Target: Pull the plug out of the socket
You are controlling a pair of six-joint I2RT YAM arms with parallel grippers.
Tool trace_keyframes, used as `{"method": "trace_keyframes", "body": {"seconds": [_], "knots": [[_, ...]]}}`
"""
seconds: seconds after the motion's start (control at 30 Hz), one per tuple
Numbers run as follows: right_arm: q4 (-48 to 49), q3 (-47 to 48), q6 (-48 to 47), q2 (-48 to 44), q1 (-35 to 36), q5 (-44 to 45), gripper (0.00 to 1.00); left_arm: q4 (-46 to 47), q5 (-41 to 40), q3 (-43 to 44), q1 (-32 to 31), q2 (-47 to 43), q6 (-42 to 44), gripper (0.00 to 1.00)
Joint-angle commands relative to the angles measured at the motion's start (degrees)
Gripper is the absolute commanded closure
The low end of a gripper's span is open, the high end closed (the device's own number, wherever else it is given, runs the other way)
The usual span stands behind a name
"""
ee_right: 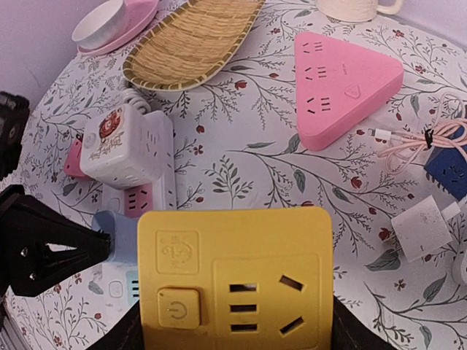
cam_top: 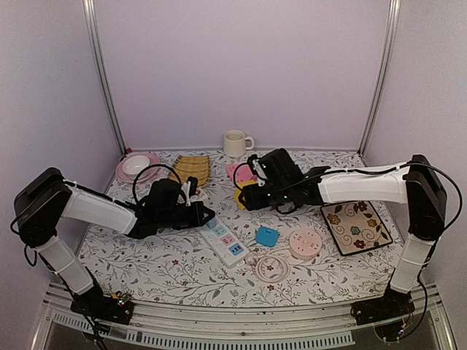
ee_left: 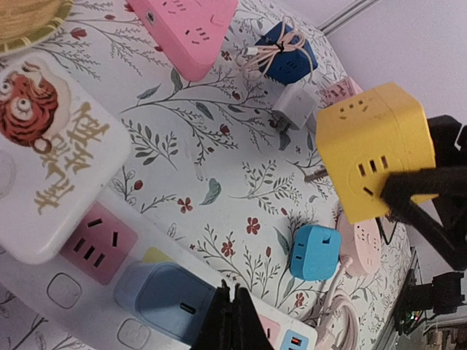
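My right gripper [ee_right: 233,332] is shut on a yellow cube plug [ee_right: 233,281] and holds it in the air, clear of the white power strip [ee_right: 164,182]. From the left wrist view the yellow cube [ee_left: 372,149] hangs above the cloth with a metal prong showing at its lower left. My left gripper [ee_left: 235,295] is shut with nothing in it. Its tips are above the strip [ee_left: 44,273], at the top of a light-blue plug [ee_left: 164,299] seated in it. A white cube adapter [ee_left: 51,153] with a tiger print also sits on the strip. Overhead, both grippers [cam_top: 208,215] [cam_top: 244,197] hover near the strip [cam_top: 226,244].
On the floral cloth lie a pink triangular socket [ee_right: 343,80], a woven tray [ee_right: 193,40], a pink saucer with a bowl [cam_top: 136,166], a mug [cam_top: 235,143], a small blue plug [ee_left: 314,251], a round pink socket [cam_top: 304,243], a white charger [ee_left: 295,109] and a floral coaster [cam_top: 356,226].
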Motion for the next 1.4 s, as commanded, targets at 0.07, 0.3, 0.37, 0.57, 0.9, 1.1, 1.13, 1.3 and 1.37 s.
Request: {"method": "trace_keyframes", "body": {"seconds": [0.07,0.3,0.37,0.57,0.9,1.1,1.13,1.3,1.37], "knots": [[10.2,-2.9,4.6,1.0,-6.0,-15.7,0.67,-6.0,1.4,2.6,-1.6,-2.6,2.3,1.0],[16.6,-8.4,9.6,3.1,-9.7,-25.5,0.64,-8.0,0.5,2.9,-1.9,-6.6,2.3,1.0],[17.8,-9.3,10.8,4.1,-9.8,-26.7,0.64,-8.5,0.2,2.7,-1.9,-8.2,2.5,1.0],[19.8,-9.7,12.4,7.0,-10.1,-28.1,0.64,-10.4,-1.4,2.6,-1.9,-11.5,3.2,1.0],[22.3,-13.3,14.9,7.6,-12.9,-32.2,0.38,-11.6,-2.1,2.4,-1.9,-12.3,3.7,1.0],[22.3,-15.9,14.8,4.8,-13.8,-30.8,0.18,-12.0,-2.6,2.4,-1.9,-12.8,4.0,1.0],[22.3,-16.4,14.8,4.2,-14.0,-30.5,0.16,-12.2,-2.8,2.4,-1.8,-12.8,4.1,1.0],[21.6,-19.7,14.7,-0.1,-14.7,-26.7,0.15,-13.3,-4.0,2.5,-1.7,-13.6,4.6,1.0],[20.9,-20.8,14.4,-1.8,-14.7,-24.8,0.15,-13.6,-4.6,2.7,-1.6,-13.9,4.7,1.0]]}}
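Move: The right hand already holds the yellow plug, off the socket strip; the bare table spot for it lies about 2 cm to the right and 9 cm below. From this hand the cyan plug is 8 cm back and 4 cm right, the white cube 4 cm ahead and 7 cm right, the blue plug on the strip 3 cm back and 12 cm left. From the left hand the spot is roughly 13 cm right, 2 cm ahead. Right hand lowers yellow plug about 9 cm to the table, opens, backs right; left hand rises 5 cm. ##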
